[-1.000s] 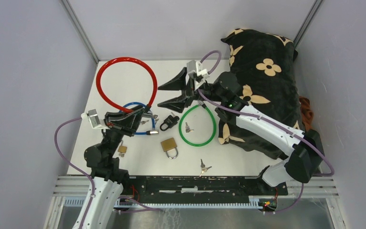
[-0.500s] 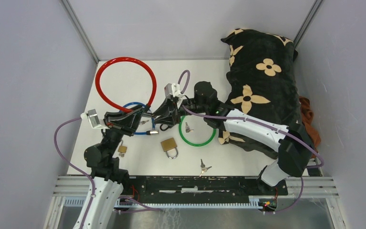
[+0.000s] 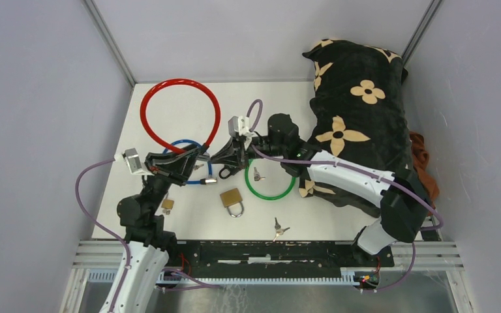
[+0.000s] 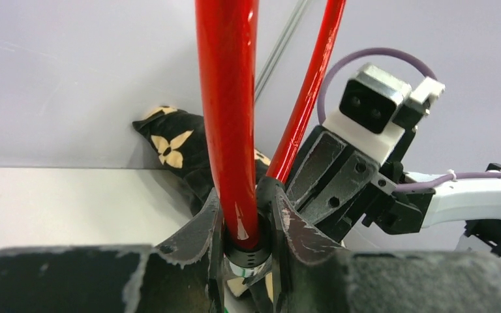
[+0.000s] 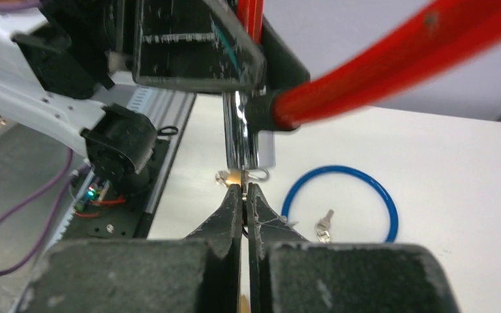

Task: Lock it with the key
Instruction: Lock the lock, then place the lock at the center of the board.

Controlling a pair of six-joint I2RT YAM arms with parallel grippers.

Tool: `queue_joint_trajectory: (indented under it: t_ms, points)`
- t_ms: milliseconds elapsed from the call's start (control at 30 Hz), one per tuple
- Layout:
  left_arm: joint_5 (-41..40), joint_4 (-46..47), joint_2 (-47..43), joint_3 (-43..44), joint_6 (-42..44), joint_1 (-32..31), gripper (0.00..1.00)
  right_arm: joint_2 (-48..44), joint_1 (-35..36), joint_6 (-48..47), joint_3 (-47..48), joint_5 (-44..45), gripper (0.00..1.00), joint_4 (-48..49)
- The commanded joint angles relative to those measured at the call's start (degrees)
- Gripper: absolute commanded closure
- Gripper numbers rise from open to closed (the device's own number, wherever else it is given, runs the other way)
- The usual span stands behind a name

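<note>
My left gripper (image 3: 194,156) is shut on the black collar of the red cable lock (image 3: 169,83), whose loop stands up behind it. In the left wrist view the red cable (image 4: 228,117) rises from between the fingers (image 4: 199,235). The lock's chrome barrel (image 5: 241,140) hangs below that collar in the right wrist view. My right gripper (image 5: 243,189) is shut on the key (image 5: 242,185) at the barrel's lower end; the shackle of the small padlock on the table shows beside it. From above, the right gripper (image 3: 218,163) meets the left one tip to tip.
A blue cable ring (image 3: 184,141) with a key (image 5: 323,225) inside lies under both grippers. A green ring (image 3: 271,195) holding keys (image 3: 256,174) lies to the right. A brass padlock (image 3: 232,197), a small padlock (image 3: 167,205), loose keys (image 3: 278,228) and a black flowered pillow (image 3: 359,111) are nearby.
My right arm swung down from the back to the left gripper and its jaws closed on the key. The red loop and left gripper shifted slightly right.
</note>
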Motion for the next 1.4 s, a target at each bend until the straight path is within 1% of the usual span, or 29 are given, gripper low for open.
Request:
queue_joint_trajectory:
  t_ms: [0,100,167,233,267,300,367,467,500,567,600,667,767,833,900,933,967,1033,1100,1167,1233,1300,1367]
  points:
    - [-5.27,11.34,-0.9,5.54,5.8,0.58,0.98,-1.61,-5.19,-4.7,-12.65,5.28,1.0,-4.15]
    - [-4.9,16.4,-0.46,6.82,6.2,0.95,0.98,-3.44,-6.87,-3.44,-21.22,6.06,1.0,-0.43]
    - [-4.37,16.94,-0.18,7.3,5.53,1.19,0.98,-4.84,-7.05,-1.93,-24.01,5.93,1.0,2.32]
    - [-2.67,14.21,0.02,7.09,6.23,1.22,0.98,-6.06,-7.22,-1.28,-24.97,6.63,1.0,2.92]
    - [-1.26,11.0,0.0,7.19,8.36,1.2,0.98,-6.62,-7.32,-1.1,-25.02,6.74,1.0,2.76]
    - [0.74,6.03,-0.25,7.53,12.39,1.24,0.98,-7.24,-7.4,-1.05,-25.11,6.82,1.0,2.45]
    - [5.68,-6.21,-0.74,9.03,26.95,1.2,0.98,-8.77,-7.4,-1.16,-25.28,7.28,1.0,1.33]
    - [11.22,-29.23,-2.52,11.61,61.92,1.23,0.98,-11.87,-7.41,-2.61,-25.44,9.94,1.0,-2.58]
    - [12.21,-37.02,-3.36,12.22,75.26,1.24,0.98,-12.98,-7.43,-3.08,-25.73,10.84,1.0,-3.72]
    - [12.08,-51.08,-5.26,12.74,98.45,1.24,0.98,-15.48,-7.6,-3.95,-26.41,13.38,1.0,-5.76]
    - [11.21,-57.0,-6.24,12.75,108.16,1.24,0.98,-16.64,-7.59,-4.6,-26.59,15.0,1.0,-6.91]
    - [8.91,-65.1,-8.1,12.77,120.82,1.15,0.98,-18.27,-7.71,-5.56,-26.99,17.85,1.0,-9.09]
    - [6.58,-73.82,-9.13,13.33,130.64,1.2,0.98,-19.69,-7.68,-6.39,-27.39,20.1,1.0,-11.06]
    - [5.52,-81.87,-8.62,14.32,138.65,1.24,0.98,-19.73,-7.67,-7.05,-26.94,20.79,1.0,-12.7]
    - [3.65,-91.84,-7.61,15.43,147.96,1.23,0.98,-19.55,-7.69,-7.54,-26.44,21.51,1.0,-14.23]
    - [1.83,-95.1,-6.93,15.46,152.12,1.15,0.98,-19.55,-7.68,-7.68,-26.35,21.69,1.0,-14.59]
    - [-2.27,-98.01,-6.3,15.01,156.17,1.23,0.98,-19.58,-7.71,-7.73,-26.34,21.69,1.0,-14.67]
    - [-7.99,-99.41,-5.82,12.55,160.42,1.24,0.98,-19.56,-7.7,-7.29,-26.42,20.36,1.0,-13.65]
    - [-10.73,-97.52,-6.52,9.51,161.94,1.19,0.98,-19.18,-7.6,-6.25,-26.44,18.31,1.0,-11.98]
    - [-11.39,-96.3,-7.88,7.04,163.4,1.24,0.98,-18.64,-7.08,-6.06,-26.03,17.67,1.0,-11.51]
    - [-13.32,-97.6,-9.4,5.73,166.15,1.2,0.98,-18.29,-6.18,-6.49,-25.65,17.31,1.0,-11.59]
    - [-14.94,-100.13,-10.47,5.74,168.95,1.24,0.98,-17.88,-5.17,-6.84,-25.16,17.29,1.0,-11.91]
    - [-14.02,-101.62,-10.82,7.14,169.26,1.24,0.98,-17.32,-4.1,-7.4,-24.09,17.54,1.0,-12.82]
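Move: The red lock's metal barrel, held with its cable in the left fingers, sits about 2 cm left of and 3 cm above the right hand, or 2 cm right of and 3 cm below the left. The left hand's destination, bare table, lies roughly 4 cm back, 9 cm left and 34 cm down. From the left hand, the small brass padlock is 12 cm left and 1 cm back, and the large one 8 cm right and 1 cm ahead, both on the table. The key, still pinched in the right hand's shut fingers, comes free of the red lock as that hand pulls down about 18 cm and right 10 cm, then rises some 7 cm and eases farther right. The left hand keeps its grip on the red lock, lifts briefly, then sweeps down to finish about 25 cm lower and 10 cm left, rolling roughly 140 degrees until its fingers point down and forward. ##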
